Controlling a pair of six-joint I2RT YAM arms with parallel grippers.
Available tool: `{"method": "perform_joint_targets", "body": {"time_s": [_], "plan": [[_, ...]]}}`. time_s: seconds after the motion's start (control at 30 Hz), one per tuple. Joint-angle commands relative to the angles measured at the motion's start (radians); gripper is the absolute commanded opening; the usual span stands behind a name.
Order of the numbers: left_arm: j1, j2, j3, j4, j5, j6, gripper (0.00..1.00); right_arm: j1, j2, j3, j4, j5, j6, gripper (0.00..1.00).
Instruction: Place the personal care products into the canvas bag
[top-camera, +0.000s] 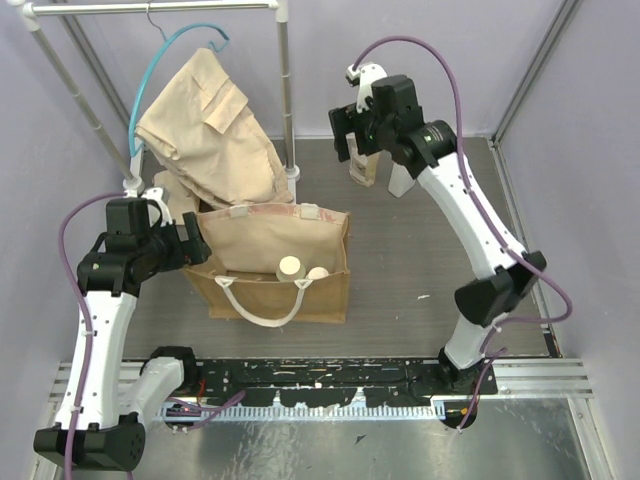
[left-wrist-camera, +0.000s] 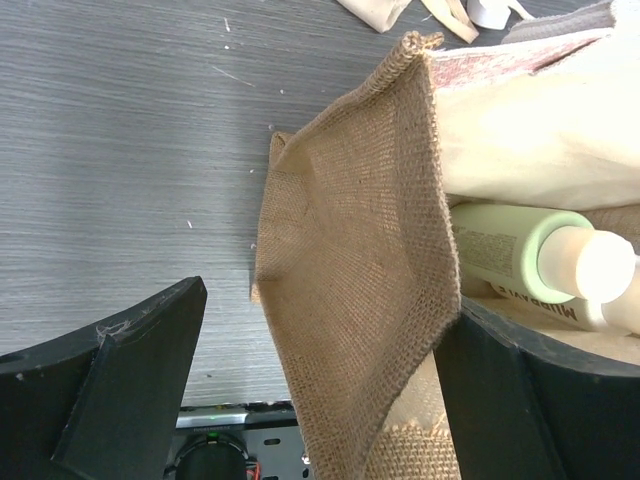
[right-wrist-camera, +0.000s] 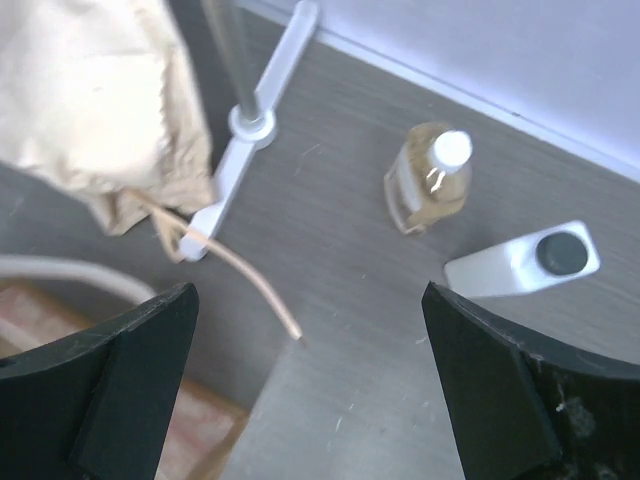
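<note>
The tan canvas bag (top-camera: 285, 290) stands at mid-table with its mouth open. Two bottles lie inside, showing as cream caps (top-camera: 290, 266). In the left wrist view they are the pale green bottle (left-wrist-camera: 500, 248) and a cream-beige one (left-wrist-camera: 620, 315). My left gripper (top-camera: 198, 243) is open and straddles the bag's left side wall (left-wrist-camera: 350, 270), one finger inside and one outside. My right gripper (top-camera: 355, 145) is open and empty, hovering at the back above the amber-brown bottle (right-wrist-camera: 428, 180) and the flat white bottle with a black cap (right-wrist-camera: 520, 263), both on the table.
A beige garment (top-camera: 205, 130) hangs from a teal hanger on a white rack (top-camera: 285, 90) behind the bag. The rack's foot (right-wrist-camera: 245, 140) and a dangling drawstring (right-wrist-camera: 250, 275) lie left of the amber bottle. Purple walls close in the table.
</note>
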Motion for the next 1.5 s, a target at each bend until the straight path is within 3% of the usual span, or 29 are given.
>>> {"method": "perform_joint_targets", "body": {"time_s": [0.0,0.27,0.43,0.9,1.47], "plan": [[-0.002,-0.018,0.062,-0.026,0.001,0.029,0.98,-0.076,0.151,0.11,0.047,-0.02,-0.061,1.0],[-0.002,-0.036,0.063,-0.038,0.022,0.04,0.98,-0.177,0.416,0.269,0.032,-0.062,0.122,1.0],[-0.003,-0.056,0.057,-0.053,0.05,0.037,0.98,-0.192,0.519,0.343,0.045,0.021,0.156,1.0],[-0.002,-0.1,0.055,-0.07,0.048,0.046,0.98,-0.202,0.64,0.35,0.11,0.1,0.131,1.0],[-0.002,-0.082,0.032,-0.041,0.037,0.037,0.98,-0.203,0.738,0.347,0.193,0.079,0.162,1.0]]}}
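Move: The amber bottle stands about 19 cm ahead of the right gripper, 5 cm to its right and some 27 cm below it. The white bottle is roughly 9 cm to the right of the amber bottle and level with it, the rack's post foot about 14 cm to the amber bottle's left. The bag's middle lies some 17 cm back and 16 cm left of the right gripper. From the left gripper the amber bottle is about 37 cm ahead, 37 cm right and 14 cm lower. Swoop the open right gripper down about 25 cm and forward 18 cm, drifting some 5 cm right, with a brief check partway down. Tip it further downward and turn it about 20 degrees clockwise so that its fingers come down either side of the amber bottle; keep them wide open. Ease the open left gripper 2 cm up and back at the bag's left end. ##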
